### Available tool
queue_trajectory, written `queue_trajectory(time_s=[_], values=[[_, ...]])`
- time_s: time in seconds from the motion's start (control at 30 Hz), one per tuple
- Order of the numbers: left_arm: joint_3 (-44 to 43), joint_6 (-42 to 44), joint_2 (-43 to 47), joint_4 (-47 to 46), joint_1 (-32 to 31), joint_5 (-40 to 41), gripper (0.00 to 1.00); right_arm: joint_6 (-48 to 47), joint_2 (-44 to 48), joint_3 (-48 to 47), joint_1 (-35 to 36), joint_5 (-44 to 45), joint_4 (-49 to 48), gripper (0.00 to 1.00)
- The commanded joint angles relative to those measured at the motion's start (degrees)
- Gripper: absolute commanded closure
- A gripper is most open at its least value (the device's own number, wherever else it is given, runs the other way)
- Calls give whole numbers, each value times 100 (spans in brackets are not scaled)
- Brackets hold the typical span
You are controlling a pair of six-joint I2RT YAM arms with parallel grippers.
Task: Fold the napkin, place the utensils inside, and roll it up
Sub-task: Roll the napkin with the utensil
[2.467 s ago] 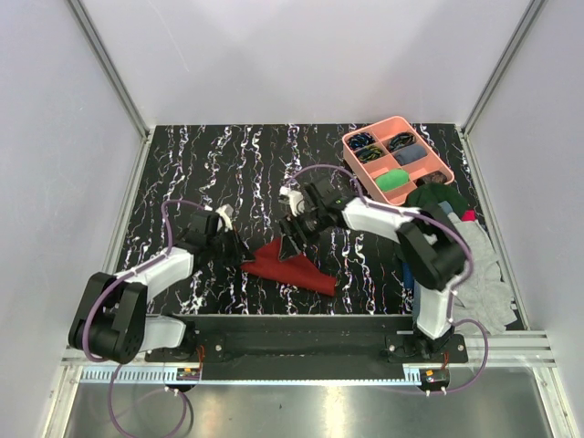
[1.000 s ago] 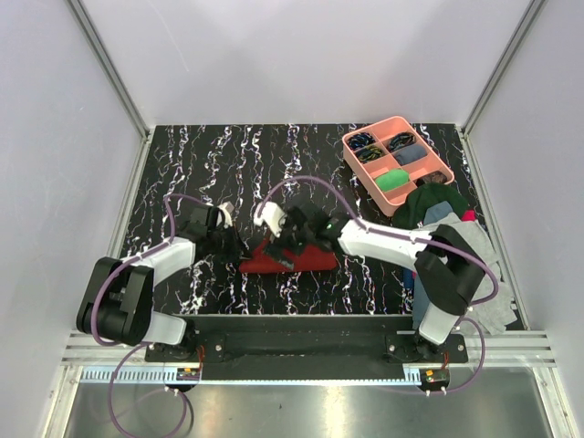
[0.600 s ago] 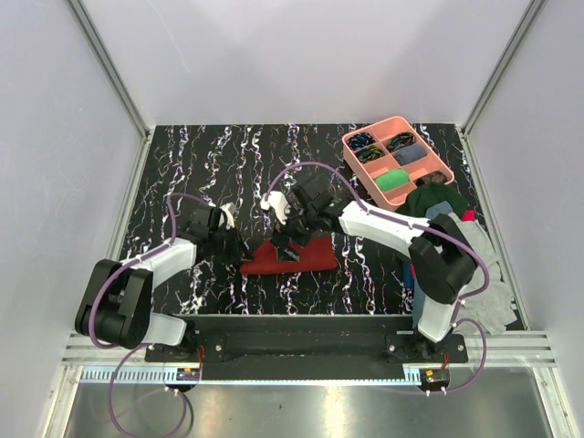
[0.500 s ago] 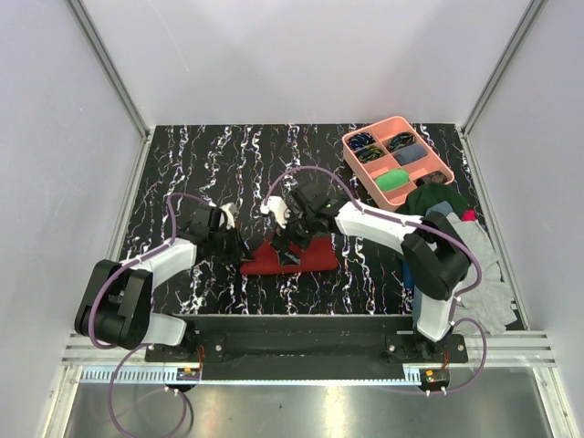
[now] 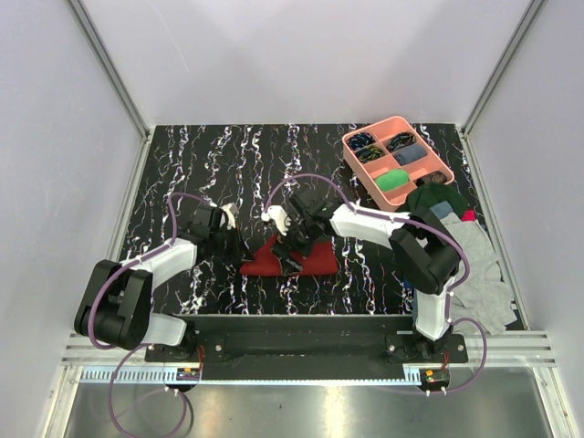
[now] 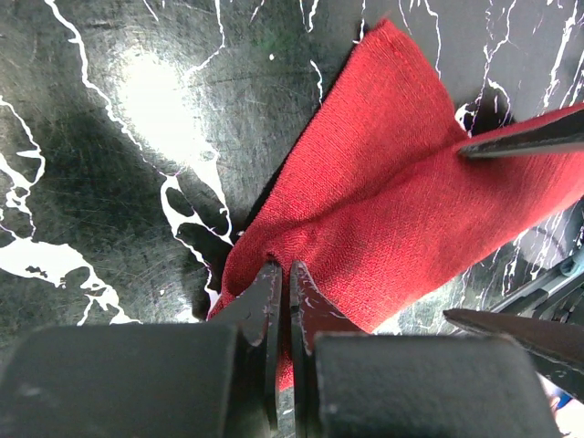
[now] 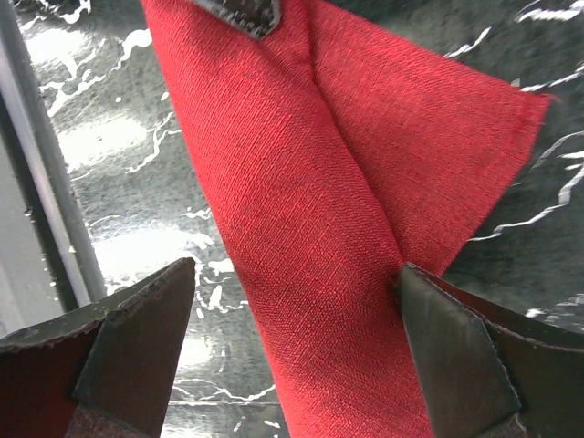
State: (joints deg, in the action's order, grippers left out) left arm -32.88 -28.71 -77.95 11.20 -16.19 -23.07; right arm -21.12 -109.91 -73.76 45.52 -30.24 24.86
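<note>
The dark red napkin (image 5: 297, 259) lies on the marbled table as a narrow folded band with a flap spread to one side (image 6: 392, 173). My left gripper (image 5: 240, 248) is shut on the band's left end, and its fingertips (image 6: 281, 274) pinch the cloth's edge. My right gripper (image 5: 290, 245) stands open over the middle of the band. Its two fingers straddle the napkin (image 7: 310, 228), one fingertip (image 7: 173, 292) on the bare table and the other (image 7: 415, 292) touching the cloth's fold. The utensils are hidden or out of view.
A pink compartment tray (image 5: 369, 179) holding small items stands at the back right. A pile of grey, green and blue clothes (image 5: 470, 251) lies along the right edge. A metal rail (image 7: 50, 210) runs along the table's near edge, close to my right gripper.
The napkin has gone from slanting to lying nearly level. My right gripper moved left and now straddles its middle. The left gripper kept its hold at the left end.
</note>
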Motion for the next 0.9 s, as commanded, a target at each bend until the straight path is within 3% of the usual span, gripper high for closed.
queue_trajectory(time_s=[0.0, 0.2, 0.57, 0.6, 0.77, 0.87], values=[[-131, 94, 123, 137, -34, 259, 100, 266, 285, 317, 10, -211, 28, 0], [-166, 76, 96, 137, -34, 250, 100, 390, 479, 678, 343, 351, -280, 0], [-175, 6, 87, 172, -34, 268, 100, 908, 717, 1232, 1249, 2250, -975, 4], [-175, -20, 96, 172, -34, 277, 100, 969, 699, 1249, 1301, 2372, -1001, 7], [-227, -100, 140, 207, -25, 294, 100, 1251, 523, 1276, 1346, 2602, -975, 43], [-324, -170, 192, 268, -25, 338, 100, 1312, 488, 1267, 1346, 2514, -922, 58]])
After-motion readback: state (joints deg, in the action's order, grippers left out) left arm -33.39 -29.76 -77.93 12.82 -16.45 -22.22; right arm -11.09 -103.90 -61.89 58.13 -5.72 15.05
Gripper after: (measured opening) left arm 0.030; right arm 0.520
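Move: The rolled part of the napkin lies just under the right gripper, its middle about 1 cm ahead and 2 cm below, between the wide-open fingers. The napkin's loose flap sits roughly 5 cm ahead and 4 cm to the left; the compartment tray is some 23 cm ahead and 26 cm to the right. The left gripper still pinches the napkin's left end, with the roll's middle about 11 cm to its right, level in reach and height. Keep the left gripper shut on the napkin's left end, holding still. Draw the right gripper back about 4 cm and slightly down, front finger behind the roll's far side, pulling the roll towards the base, then ease forward a centimetre. Swing its fingertips forward and steeper by some 15 degrees while closing them to about half, squeezing the roll from front and back. ##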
